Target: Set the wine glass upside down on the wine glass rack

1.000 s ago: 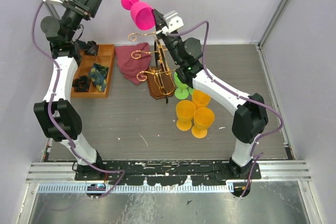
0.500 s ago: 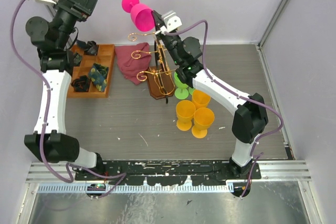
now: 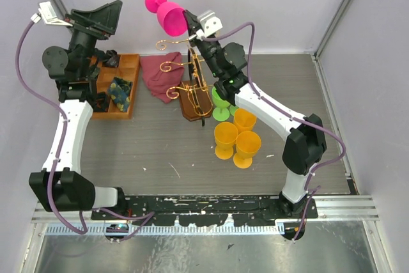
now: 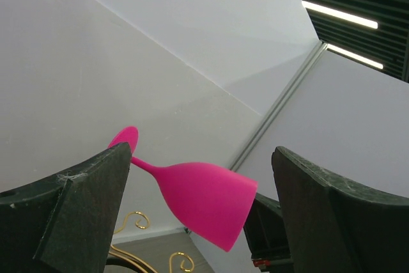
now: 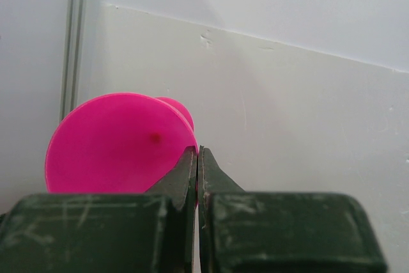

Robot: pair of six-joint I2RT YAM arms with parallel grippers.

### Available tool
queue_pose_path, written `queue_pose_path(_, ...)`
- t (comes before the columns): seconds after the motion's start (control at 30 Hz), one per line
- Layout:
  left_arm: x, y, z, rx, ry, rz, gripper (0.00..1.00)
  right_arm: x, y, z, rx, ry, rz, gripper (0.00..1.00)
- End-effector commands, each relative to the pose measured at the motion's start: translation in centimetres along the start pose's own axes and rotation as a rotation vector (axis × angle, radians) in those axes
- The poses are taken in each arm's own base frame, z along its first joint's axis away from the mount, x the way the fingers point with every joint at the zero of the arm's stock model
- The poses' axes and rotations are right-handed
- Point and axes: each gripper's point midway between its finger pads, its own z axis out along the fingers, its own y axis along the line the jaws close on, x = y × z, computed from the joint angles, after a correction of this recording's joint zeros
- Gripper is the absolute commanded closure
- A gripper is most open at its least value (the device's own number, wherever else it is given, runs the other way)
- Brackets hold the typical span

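A pink wine glass [image 3: 171, 17] hangs tilted in the air above the gold wire wine glass rack [image 3: 188, 78], foot up and to the left. My right gripper [image 3: 189, 22] is shut on its rim; in the right wrist view the fingers [image 5: 189, 169] pinch the glass wall [image 5: 121, 148] at its edge. My left gripper [image 3: 102, 14] is raised at the far left, open and empty, facing the glass. In the left wrist view the wine glass [image 4: 204, 199] shows between the wide jaws of the left gripper [image 4: 201, 151] but well beyond them, with the rack's gold curls [image 4: 135, 222] below.
Three orange goblets [image 3: 225, 140] and two green ones stand right of the rack's brown base [image 3: 193, 107]. A maroon cloth [image 3: 160, 75] lies left of the rack. An orange wooden tray [image 3: 130, 68] with small items sits under the left arm.
The left arm has swung its elbow outward and back, its open gripper ending slightly higher, still aimed at the glass. The right arm and the glass have barely shifted.
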Motion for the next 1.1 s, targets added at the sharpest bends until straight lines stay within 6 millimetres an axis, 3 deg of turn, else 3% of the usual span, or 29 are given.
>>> queue_pose_path(0.0, 0.9, 0.0, 0.3, -0.024, -0.021, -0.015, 0.02, -5.6, -0.9, 0.9, 0.012, -0.147, 0.046, 1.0)
queue_pose_path(0.13, 3.8, 1.4, 0.8, -0.111, 0.001, -0.091, 0.03, -6.0, -0.3, 0.8, -0.004, -0.189, 0.078, 1.0)
queue_pose_path(0.2, 5.4, 3.0, 1.1, -0.193, 0.005, -0.157, 0.05, -6.2, 0.0, 0.8, -0.013, -0.205, 0.103, 1.0)
queue_pose_path(0.37, 7.3, 4.7, 1.6, -0.26, -0.01, -0.293, 0.04, -6.5, 0.7, 0.8, -0.043, -0.228, 0.156, 1.0)
queue_pose_path(0.57, 8.1, 5.2, 1.9, -0.294, -0.051, -0.416, 0.0, -6.2, 1.4, 0.6, -0.06, -0.247, 0.182, 1.0)
queue_pose_path(0.9, 8.4, 3.8, 3.1, -0.243, -0.075, -0.547, 0.0, -5.0, 2.5, 0.4, -0.098, -0.241, 0.205, 1.0)
queue_pose_path(1.07, 8.4, 3.5, 3.5, -0.22, -0.091, -0.581, 0.08, -4.7, 2.9, 0.1, -0.116, -0.247, 0.208, 1.0)
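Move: The right hand still pinches the pink wine glass by its rim; the glass's middle is some 6 cm to its left, 3 cm farther out and 2 cm higher. From the open left hand that middle lies about 13 cm ahead, 11 cm right and 5 cm lower. The left gripper stands roughly 10 cm back from the right hand, 17 cm left and 7 cm above. The rack's top is about 12 cm below the right hand, 2 cm ahead and 1 cm left. Downward, forward and to its right, about 10 cm in all, the left hand brings its wide-open fingers around the glass's stem end, rolling and tipping down some 30 degrees. Meanwhile the right hand keeps its pinch on the rim and offers the glass leftward and back by about 3 cm, rising a little and then sinking again, and swinging counter-clockwise. ##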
